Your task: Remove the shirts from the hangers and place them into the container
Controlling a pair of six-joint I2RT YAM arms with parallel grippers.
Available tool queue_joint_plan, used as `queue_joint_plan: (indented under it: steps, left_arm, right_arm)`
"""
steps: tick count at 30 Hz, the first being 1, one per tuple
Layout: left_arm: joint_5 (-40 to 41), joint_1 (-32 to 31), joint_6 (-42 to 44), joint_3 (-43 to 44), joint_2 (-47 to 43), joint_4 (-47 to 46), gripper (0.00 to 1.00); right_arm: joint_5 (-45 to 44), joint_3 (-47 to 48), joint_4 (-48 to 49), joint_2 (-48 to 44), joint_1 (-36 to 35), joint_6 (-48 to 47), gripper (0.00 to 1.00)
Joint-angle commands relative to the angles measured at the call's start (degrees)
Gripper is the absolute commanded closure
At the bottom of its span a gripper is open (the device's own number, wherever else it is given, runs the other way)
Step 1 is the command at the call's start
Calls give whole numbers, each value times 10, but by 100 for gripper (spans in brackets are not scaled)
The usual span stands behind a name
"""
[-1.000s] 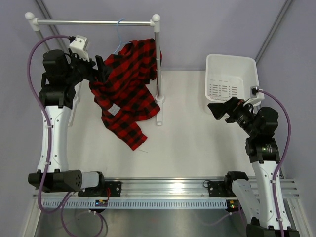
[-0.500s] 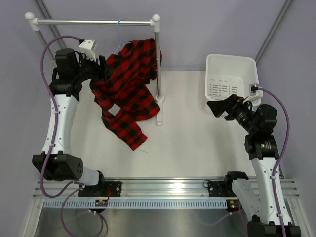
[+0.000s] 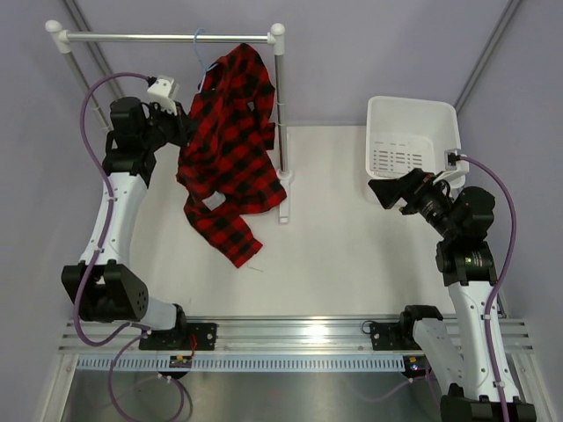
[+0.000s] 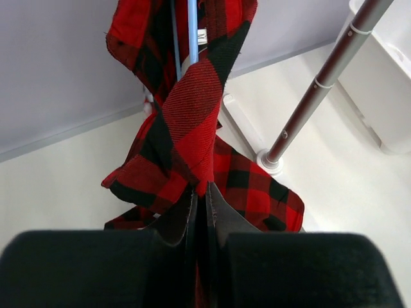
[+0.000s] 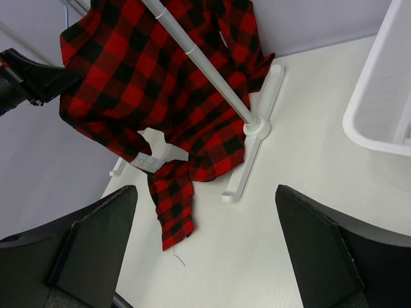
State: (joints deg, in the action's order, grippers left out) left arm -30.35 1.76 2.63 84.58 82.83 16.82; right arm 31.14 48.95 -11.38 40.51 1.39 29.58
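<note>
The red-and-black checked shirt point(image 3: 227, 132) hangs on the light-blue wire hanger point(image 3: 201, 46) from the rack's top rail, and one sleeve trails onto the table point(image 3: 225, 236). My left gripper point(image 3: 182, 124) is at the shirt's left edge, shut on a fold of its cloth. In the left wrist view the jaws point(image 4: 205, 196) pinch the red shirt point(image 4: 192, 122), with the hanger wires point(image 4: 192, 32) above. My right gripper point(image 3: 385, 193) hovers open and empty in front of the white container point(image 3: 412, 112). The right wrist view shows the shirt point(image 5: 148, 77) and the wide-apart right gripper point(image 5: 204, 192).
The white-and-silver clothes rack point(image 3: 280, 105) stands at the back left, its foot point(image 3: 283, 198) on the table beside the shirt. Its pole point(image 5: 199, 58) crosses the shirt in the right wrist view. The container's rim point(image 5: 376, 96) is at the right edge there.
My left gripper moved in toward the shirt and shut on its edge. The shirt now hangs straighter and higher, and the hanger has slid a little left along the rail. The right arm stayed put.
</note>
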Motion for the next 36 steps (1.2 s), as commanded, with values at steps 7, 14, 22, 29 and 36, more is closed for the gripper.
queue_joint_plan:
  steps: [7,14,22,29,36]
  left_arm:
    - [-19,-6,-61,-73,-129,-165,100]
    - [-40,-5,-82,-36,-147,-157,100]
    - [104,-6,-69,-36,-201,-35,100]
    - [206,-6,-130,-128,-369,53,100]
    - [138,-6,-193,-196,-487,97,100]
  right_arm:
    - [10,-5,12,-3,-5,-11,1]
    - [10,-5,6,2,-5,-12,1]
    - [-49,11,-26,18,-10,12,1]
    - [-43,5,-13,46,-35,51,1]
    - [-5,39,-29,64,-73,40,1]
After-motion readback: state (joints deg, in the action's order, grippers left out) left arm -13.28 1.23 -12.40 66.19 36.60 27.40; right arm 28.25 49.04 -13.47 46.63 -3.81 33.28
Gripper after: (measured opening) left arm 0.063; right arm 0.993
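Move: The left hand already grips the shirt; the hanger hook it has to free sits on the rack's rod, about 8 cm ahead of the hand, 5 cm to its right and 20 cm above. The rack's right post stands 8 cm ahead and some 22 cm to the right of that hand. From the right hand the hook is about 25 cm ahead, 37 cm left and 21 cm up. Still pinching the shirt, the left hand backs away from the rod some 20 cm, rising about 8 early. ##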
